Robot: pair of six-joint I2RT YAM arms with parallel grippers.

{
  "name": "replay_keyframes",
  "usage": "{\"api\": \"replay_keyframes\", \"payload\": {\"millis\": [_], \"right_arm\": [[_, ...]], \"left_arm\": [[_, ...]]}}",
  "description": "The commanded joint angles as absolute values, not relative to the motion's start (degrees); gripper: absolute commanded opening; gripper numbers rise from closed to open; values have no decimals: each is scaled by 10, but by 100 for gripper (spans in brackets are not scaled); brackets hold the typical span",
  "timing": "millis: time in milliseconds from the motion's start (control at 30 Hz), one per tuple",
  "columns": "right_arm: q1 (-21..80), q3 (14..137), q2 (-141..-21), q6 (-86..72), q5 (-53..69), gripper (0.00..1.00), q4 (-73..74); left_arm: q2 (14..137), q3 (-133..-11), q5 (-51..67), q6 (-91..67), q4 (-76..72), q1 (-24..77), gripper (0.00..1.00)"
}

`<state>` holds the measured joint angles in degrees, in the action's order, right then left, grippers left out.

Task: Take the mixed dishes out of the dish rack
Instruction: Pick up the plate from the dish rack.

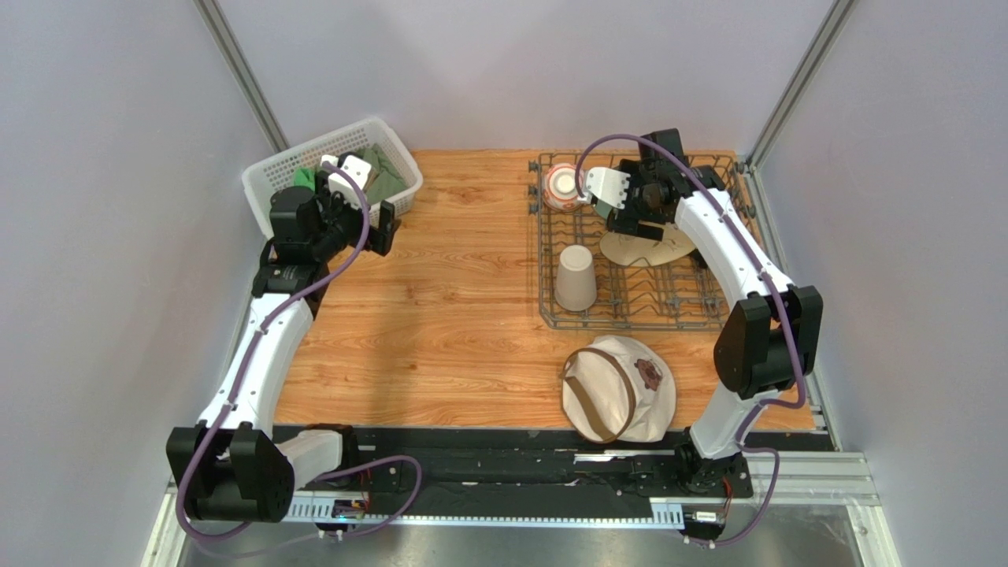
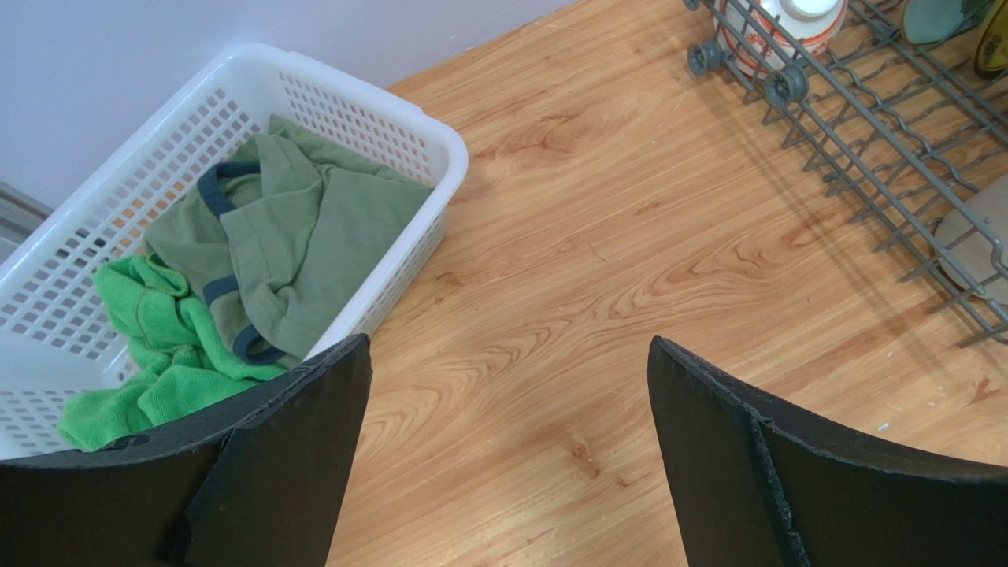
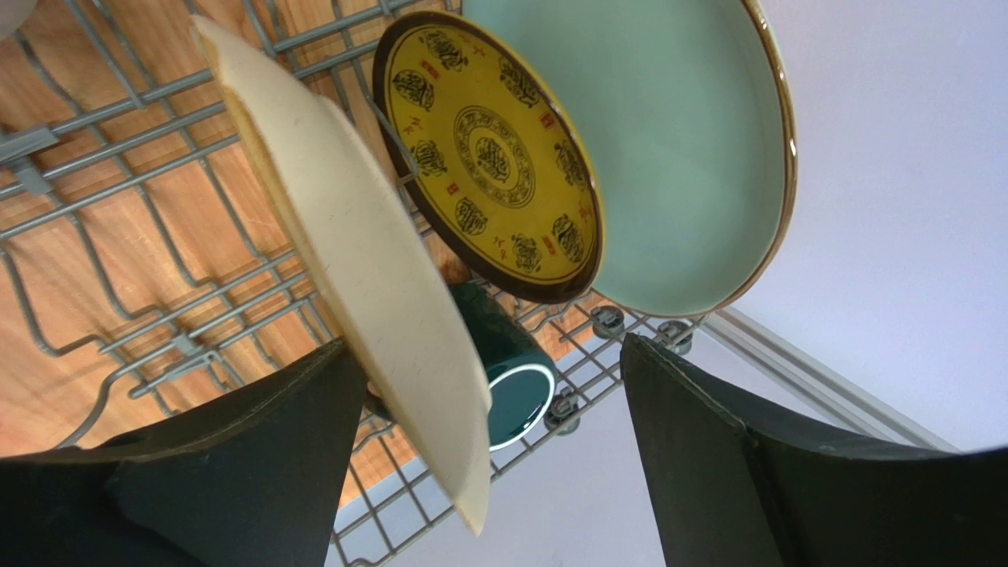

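The dish rack (image 1: 698,310) stands at the back right of the table. In it are a beige tumbler (image 1: 576,278), a red-orange-and-white patterned bowl (image 1: 561,184) and a cream plate (image 1: 645,246). My right gripper (image 1: 633,219) hangs over the rack, open, with the cream plate's (image 3: 355,236) rim between its jaws, close to the left finger (image 3: 237,461) and well apart from the right one. Behind it stand the small yellow-patterned plate (image 3: 491,154), the pale green plate (image 3: 674,142) and the dark green mug (image 3: 521,384). My left gripper (image 2: 509,343) is open above bare wood, holding nothing.
A white lattice basket (image 1: 275,180) with green cloths sits at the back left, just behind my left gripper (image 1: 355,207). A round beige hat (image 1: 618,388) with a brown strap lies in front of the rack. Grey walls close in both sides.
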<state>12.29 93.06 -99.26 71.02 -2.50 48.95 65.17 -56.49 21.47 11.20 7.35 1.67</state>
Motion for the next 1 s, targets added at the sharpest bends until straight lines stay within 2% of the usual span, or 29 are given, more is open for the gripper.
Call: {"api": "replay_keyframes", "payload": {"millis": [0,167,400,700,967], "right_arm": [[121,965,-1014,727,-42,79,474],[121,963,-1025,729,-44,71,474],[122,951,-1029,729,-48,55,474],[121,927,-1028,727,-58,39,477],[121,921,-1008,726,-73,28,480]], "left_arm": [[657,-578,208,133,44,15,94],[663,-577,207,134,37,15,94],[662,-575,206,134,37,15,94],[650,-566,195,140,35,15,94],[638,-562,194,136,35,15,94]]}}
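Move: The cream plate's middle lies some 6 cm left of the right hand, 4 cm back and 6 cm lower; its right-hand rim is between the open fingers. Beyond it, the yellow dish is about 3 cm ahead of the hand and 8 cm left, the green plate 7 cm ahead and 8 cm left, and the dark mug 3 cm ahead, 1 cm left, down in the rack. From the left hand, the cream plate is roughly 44 cm right, level ahead, 13 cm lower. The right hand sinks about 3 cm over the cream plate's right-hand rim while its fingers close and pinch it. ##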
